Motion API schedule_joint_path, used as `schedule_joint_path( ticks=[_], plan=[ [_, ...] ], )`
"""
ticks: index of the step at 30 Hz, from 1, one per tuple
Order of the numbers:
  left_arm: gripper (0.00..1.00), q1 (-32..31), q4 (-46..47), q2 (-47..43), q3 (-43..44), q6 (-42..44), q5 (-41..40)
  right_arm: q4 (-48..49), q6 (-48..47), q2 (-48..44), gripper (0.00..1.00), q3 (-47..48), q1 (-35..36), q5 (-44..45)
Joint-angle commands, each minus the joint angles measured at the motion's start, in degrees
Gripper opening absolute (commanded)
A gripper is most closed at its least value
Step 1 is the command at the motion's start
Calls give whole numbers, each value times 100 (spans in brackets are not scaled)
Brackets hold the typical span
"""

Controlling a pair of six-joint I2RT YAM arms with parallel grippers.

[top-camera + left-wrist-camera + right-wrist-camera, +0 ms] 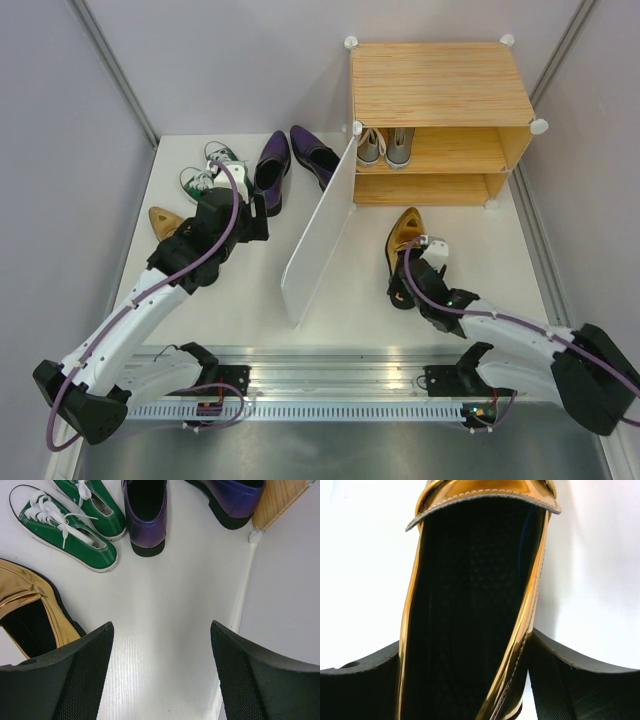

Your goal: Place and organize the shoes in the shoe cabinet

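My right gripper (466,640) is shut on the heel end of a shiny gold pointed shoe (470,605). That shoe (405,235) lies on the table in front of the shoe cabinet (440,85), whose white door (322,225) stands swung open. Grey sneakers (385,145) sit on its upper shelf. My left gripper (161,645) hangs open over bare table, nothing between its fingers. Around it lie the other gold shoe (30,615), green sneakers (75,540) and two purple dress shoes (145,515), (235,497).
The open door (285,595) stands just right of my left gripper and splits the table in two. The lower shelf (420,188) shows nothing on it. Grey walls close in the table on both sides and at the back.
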Motion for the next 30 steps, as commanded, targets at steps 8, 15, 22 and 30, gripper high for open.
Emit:
schedule_joint_path(
  ticks=[8, 15, 22, 30],
  plan=[
    [81, -21, 181, -25, -12, 227, 70, -275, -874, -2381, 1, -167, -381, -254],
    [81, -38, 181, -34, -21, 236, 44, -758, -1006, -3136, 1, 96, -407, -52],
    [81, -56, 189, -51, -3, 236, 61, -847, -1472, -3560, 1, 508, -416, 1],
    [81, -82, 181, -78, -12, 236, 79, -381, -1938, -2936, 1, 1106, -539, 309]
  ],
)
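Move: The right hand already grips the gold shoe by its heel end, low over the table. The middle of the open cabinet lies about 22 cm ahead, 4 cm right and 13 cm higher. The grey sneakers on its shelf are some 23 cm ahead, 4 cm left, 15 cm up; the white door is about 17 cm left and 2 cm ahead. From the left hand, the cabinet is roughly 18 cm ahead, 35 cm right and 10 cm lower. The right hand lifts the pinched gold shoe about 14 cm, drifting 4 cm right and tilting up some 20 degrees. ##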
